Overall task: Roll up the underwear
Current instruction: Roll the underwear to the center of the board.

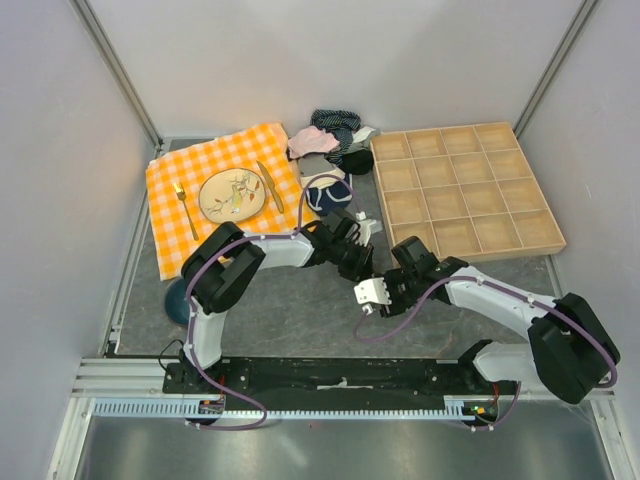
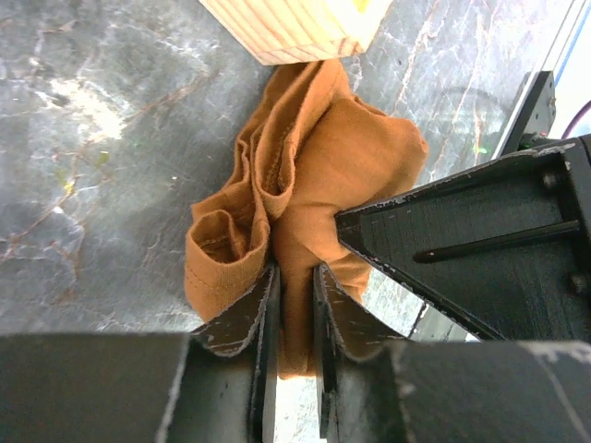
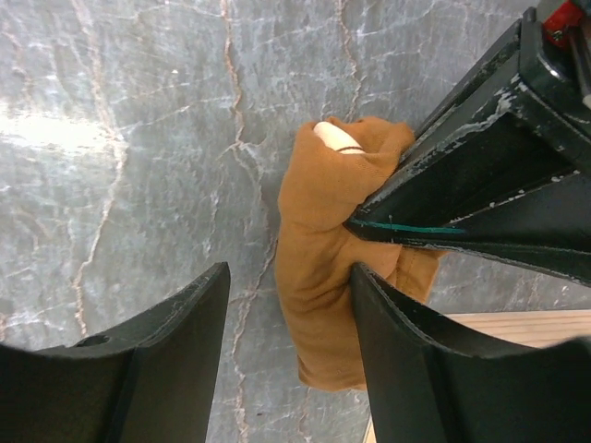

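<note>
The rust-brown underwear (image 2: 342, 157) lies bunched on the grey table beside the wooden tray's corner (image 2: 286, 28). My left gripper (image 2: 295, 269) is shut on a fold of it, with fabric pinched between the jaws. In the right wrist view the underwear (image 3: 323, 249) shows a bit of cream edge at its far end. My right gripper (image 3: 289, 268) is open, and its right finger touches the fabric's side. The left gripper's fingers (image 3: 480, 203) pinch the cloth between them. In the top view both grippers (image 1: 362, 240) (image 1: 405, 258) meet over the garment and hide it.
The wooden compartment tray (image 1: 465, 190) stands at the right, its corner close to the garment. A pile of other garments (image 1: 330, 140) lies at the back. An orange checked cloth (image 1: 170, 185) holds a plate (image 1: 232, 193), fork and knife. A teal bowl (image 1: 178, 300) sits at the left.
</note>
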You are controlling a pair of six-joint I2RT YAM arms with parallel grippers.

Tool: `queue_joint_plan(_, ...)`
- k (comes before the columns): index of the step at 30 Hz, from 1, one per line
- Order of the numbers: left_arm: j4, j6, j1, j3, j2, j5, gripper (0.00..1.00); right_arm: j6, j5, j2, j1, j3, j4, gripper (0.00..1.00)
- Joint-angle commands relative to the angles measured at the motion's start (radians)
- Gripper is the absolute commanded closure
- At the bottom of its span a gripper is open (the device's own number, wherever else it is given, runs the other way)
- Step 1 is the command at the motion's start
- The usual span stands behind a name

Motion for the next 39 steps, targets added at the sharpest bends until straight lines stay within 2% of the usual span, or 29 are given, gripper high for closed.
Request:
queue_joint_plan(1,-0.007,-0.035,0.021,-0.011,-0.027,-0.106,0.73,-0.019,0.095,0.074,-0.004,-0.055,0.013,0.4)
queue_joint_plan(4,0.041,-0.046,0.027,-0.048,-0.09,-0.124,0.65,-0.011,0.108,0.1,-0.004,-0.051,0.017,0.46)
queue_joint_plan(6,0.072,-0.044,0.029,-0.082,-0.13,-0.143,0.56,0.004,0.103,0.109,-0.006,-0.043,0.017,0.5)
queue_joint_plan(13,0.162,0.003,0.033,-0.215,-0.305,-0.29,0.49,0.044,0.025,0.164,-0.041,0.026,-0.027,0.65)
queue_joint_plan(17,0.207,0.01,0.038,-0.27,-0.308,-0.266,0.45,0.037,-0.064,0.203,-0.122,0.077,-0.089,0.72)
queue_joint_plan(22,0.331,-0.012,0.041,-0.295,-0.245,-0.126,0.41,0.023,-0.13,0.224,-0.162,0.097,-0.124,0.73)
queue_joint_plan(27,0.432,-0.017,0.039,-0.3,-0.187,-0.051,0.38,0.015,-0.138,0.24,-0.173,0.1,-0.13,0.73)
queue_joint_plan(33,0.475,0.008,0.042,-0.294,-0.153,-0.051,0.36,0.012,-0.144,0.249,-0.181,0.103,-0.136,0.73)
queue_joint_plan(39,0.449,0.066,0.044,-0.269,-0.115,-0.076,0.35,0.013,-0.147,0.25,-0.181,0.104,-0.138,0.73)
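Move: Ahead of the open right hand, about 3 cm out and 1 cm left, the brown underwear roll lies on the table, about 1 cm lower. The wooden tray's middle is roughly 21 cm ahead and 18 cm right, the navy underwear about 21 cm ahead and 11 cm left. From the left hand, whose fingers still pinch the roll's left end, the roll's middle is some 3 cm right, level fore and aft and about 1 cm lower. Reaching forward nearly 4 cm just above the table, the right hand brings its fingers astride the roll and closes them to pinch it, then holds still. Meanwhile the left hand opens, lets go of the roll's left end and backs off left and up by over 4 cm each way, then sinks some 3 cm and eases about 2 cm back right towards that end, fingers spread. ##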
